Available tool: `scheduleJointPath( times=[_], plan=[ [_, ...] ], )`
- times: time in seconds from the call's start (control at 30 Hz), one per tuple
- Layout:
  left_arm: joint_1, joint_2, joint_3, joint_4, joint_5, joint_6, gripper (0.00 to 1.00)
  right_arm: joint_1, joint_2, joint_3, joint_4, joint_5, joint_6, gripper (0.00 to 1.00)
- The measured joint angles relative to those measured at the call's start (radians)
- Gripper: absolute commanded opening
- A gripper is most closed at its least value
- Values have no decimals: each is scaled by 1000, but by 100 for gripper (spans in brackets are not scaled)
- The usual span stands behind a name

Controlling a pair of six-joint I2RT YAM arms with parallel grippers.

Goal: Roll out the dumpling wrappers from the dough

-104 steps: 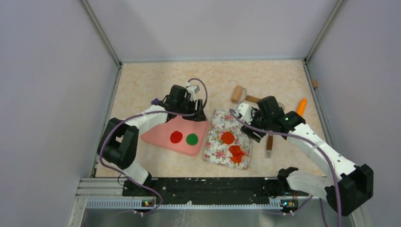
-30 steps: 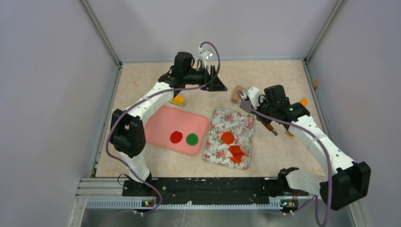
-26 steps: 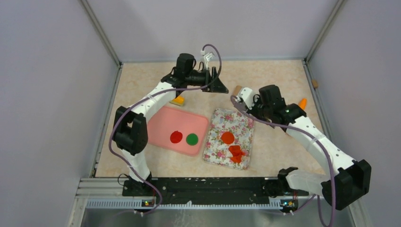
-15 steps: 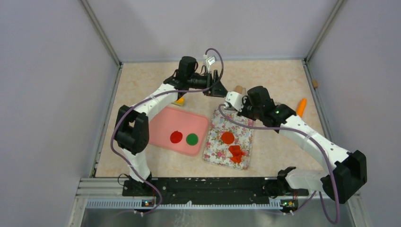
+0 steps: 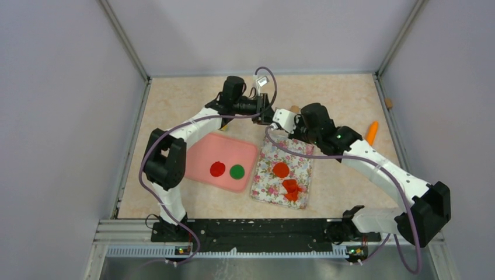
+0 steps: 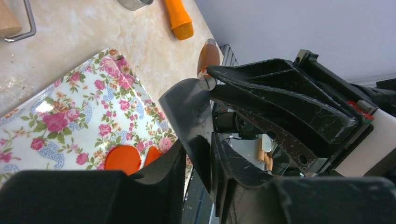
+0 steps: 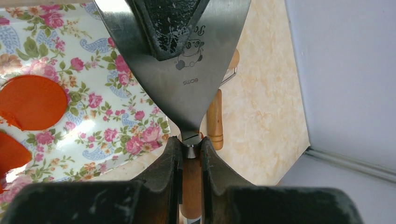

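Observation:
An orange-red dumpling wrapper [image 5: 281, 170] lies on the flowered tray [image 5: 261, 186], with the ragged dough [image 5: 292, 189] scrap just in front of it. Red [image 5: 218, 169] and green [image 5: 236, 171] wrappers rest on the pink board [image 5: 201, 154]. My right gripper [image 7: 189, 144] is shut on the wooden handle of a metal scraper [image 7: 187, 70], held above the tray's far edge. My left gripper [image 6: 198, 158] meets it there, its jaws closing on the scraper's blade [image 6: 187, 107]. The two grippers [image 5: 277, 115] touch in the top view. The wrapper [image 7: 32, 102] shows left of the blade.
A wooden roller [image 5: 295, 108] with a wire handle lies just behind the grippers. An orange carrot-shaped stick [image 5: 371, 132] sits at the right, and a metal ring cutter [image 6: 133, 3] near it. A small yellow-orange block [image 5: 222, 123] lies under the left arm.
My right arm carried the scraper left to the tray's far edge. My left arm swung right to meet it, and its jaws narrowed onto the blade.

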Motion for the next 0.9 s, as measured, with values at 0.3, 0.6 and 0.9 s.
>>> scheduleJointPath(
  times=[0.3, 0.6, 0.9],
  plan=[
    [11, 0, -71, 173, 60, -105, 0, 13, 25, 45, -52, 5, 30, 28],
    [87, -2, -277, 456, 117, -274, 0, -156, 65, 362, -291, -285, 344, 80],
    [133, -35, -344, 832, 279, -534, 0, -548, 70, 306, -447, -853, 533, 81]
  ],
)
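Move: The scraper's blade already lies between the left hand's half-open fingers, its middle about 4 cm to the right and 1 cm lower. The right hand grips the scraper near the ferrule, with that blade middle some 6 cm to its left, about level. From the left hand, the floral tray's middle is roughly 9 cm back, 2 cm right and 18 cm down; the roller is some 12 cm ahead, 5 cm right and 17 cm down. The scraper's blade is pinched as the left fingers shut on it; then the right fingers open wide and let go of the handle side. The right hand rises about 8 cm, then sinks a little while easing back and right, turning some 60 degrees. The left hand keeps its pinch and draws left about 5 cm, dipping, then rising again and easing slightly back. ##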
